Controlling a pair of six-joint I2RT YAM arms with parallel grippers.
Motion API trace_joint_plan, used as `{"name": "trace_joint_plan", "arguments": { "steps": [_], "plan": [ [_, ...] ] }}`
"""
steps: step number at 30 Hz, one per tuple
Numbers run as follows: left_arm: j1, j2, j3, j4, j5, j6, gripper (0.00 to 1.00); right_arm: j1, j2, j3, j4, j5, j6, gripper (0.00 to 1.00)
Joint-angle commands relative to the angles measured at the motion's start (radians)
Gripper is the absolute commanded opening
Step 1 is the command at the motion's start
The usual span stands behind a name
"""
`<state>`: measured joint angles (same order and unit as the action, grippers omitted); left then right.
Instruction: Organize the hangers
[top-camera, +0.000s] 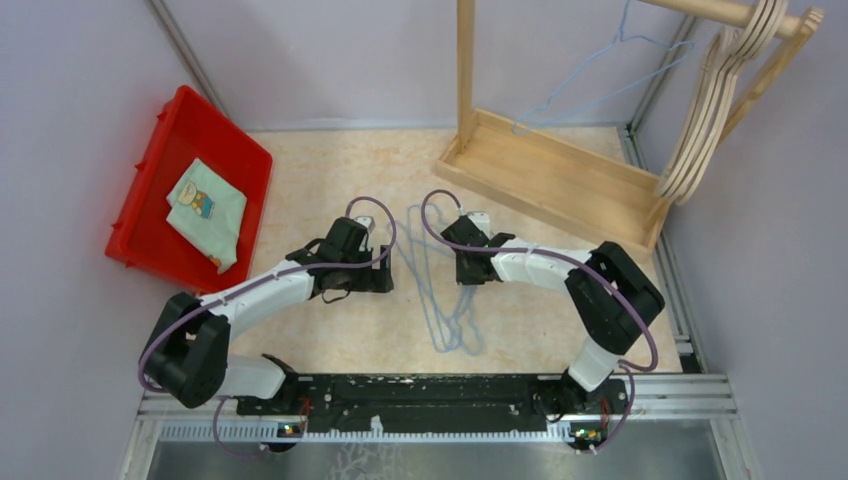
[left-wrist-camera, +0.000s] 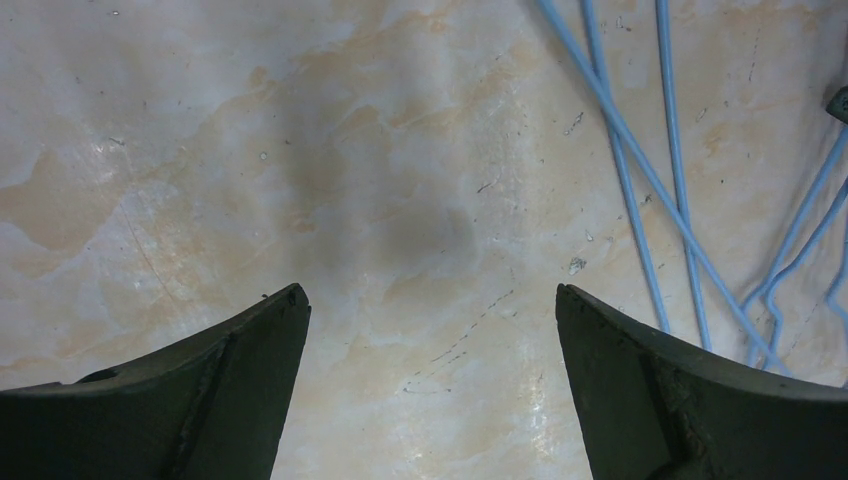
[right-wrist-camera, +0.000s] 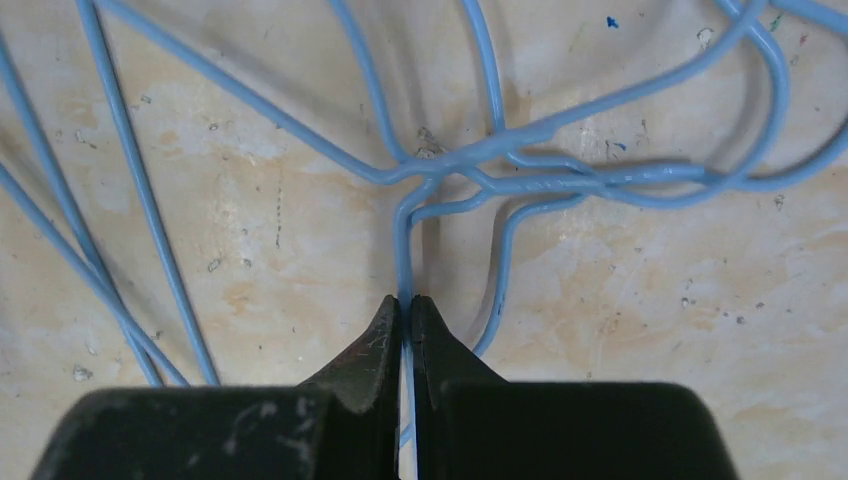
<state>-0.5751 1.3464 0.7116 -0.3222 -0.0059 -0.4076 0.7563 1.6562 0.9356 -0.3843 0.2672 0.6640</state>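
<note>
Several light-blue wire hangers (top-camera: 440, 290) lie tangled on the table between my arms. In the right wrist view their hooks and necks (right-wrist-camera: 480, 160) cross just ahead of the jaws. My right gripper (right-wrist-camera: 407, 305) is shut on one thin wire of a blue hanger, low over the pile (top-camera: 468, 272). My left gripper (left-wrist-camera: 430, 292) stands open over bare table, with the blue wires (left-wrist-camera: 640, 170) off to its right; from above it sits left of the pile (top-camera: 372, 280). Another blue hanger (top-camera: 600, 70) and several wooden hangers (top-camera: 715, 100) hang on the rack.
The wooden rack's tray base (top-camera: 560, 175) and post (top-camera: 466, 70) stand at the back right. A red bin (top-camera: 160, 140) holding a light-green cloth (top-camera: 207, 212) sits at the left. Walls close in on both sides.
</note>
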Motion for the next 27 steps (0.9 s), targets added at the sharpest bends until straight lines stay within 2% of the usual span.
{"name": "trace_joint_plan", "arguments": {
  "steps": [1,11,17,22,27],
  "plan": [
    [0.007,-0.006,0.012,0.012,0.013,-0.001,0.98,0.006,-0.083,0.09,-0.062,0.037,-0.043,0.0],
    [0.007,-0.017,-0.009,0.046,0.021,-0.015,0.98,0.006,-0.204,0.157,-0.143,0.017,-0.104,0.0],
    [0.008,-0.013,-0.009,0.061,0.024,-0.017,0.98,0.008,-0.272,0.195,-0.127,-0.043,-0.139,0.0],
    [0.008,-0.018,0.0,0.064,0.024,-0.012,0.98,0.01,-0.268,0.336,-0.159,-0.043,-0.198,0.0],
    [0.008,-0.01,0.037,0.066,0.027,0.002,0.98,0.015,-0.245,0.44,-0.173,-0.119,-0.238,0.0]
  ]
}}
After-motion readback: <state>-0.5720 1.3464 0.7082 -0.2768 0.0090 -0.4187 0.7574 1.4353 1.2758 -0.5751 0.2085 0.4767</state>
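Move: The right gripper already pinches the top blue hanger by its shoulder, down at the table. The rack's rod, where it goes, has its middle about 20 cm ahead, 17 cm to the right and some 43 cm up; the wooden tray lies beneath it at table height. The two other blue hangers lie about 5 cm to the hand's left, level with it. From the left hand the rod's middle is roughly 20 cm ahead, 33 cm right and 40 cm up. Keep the right fingers shut on the blue hanger's shoulder wire and lift it almost straight up off the pile, about 18 cm. Ease off briefly halfway, then speed up and let the last part drift forward and left, a few centimetres each, while the wrist tips the fingers up and forward by some 15 degrees and turns slightly counter-clockwise. ##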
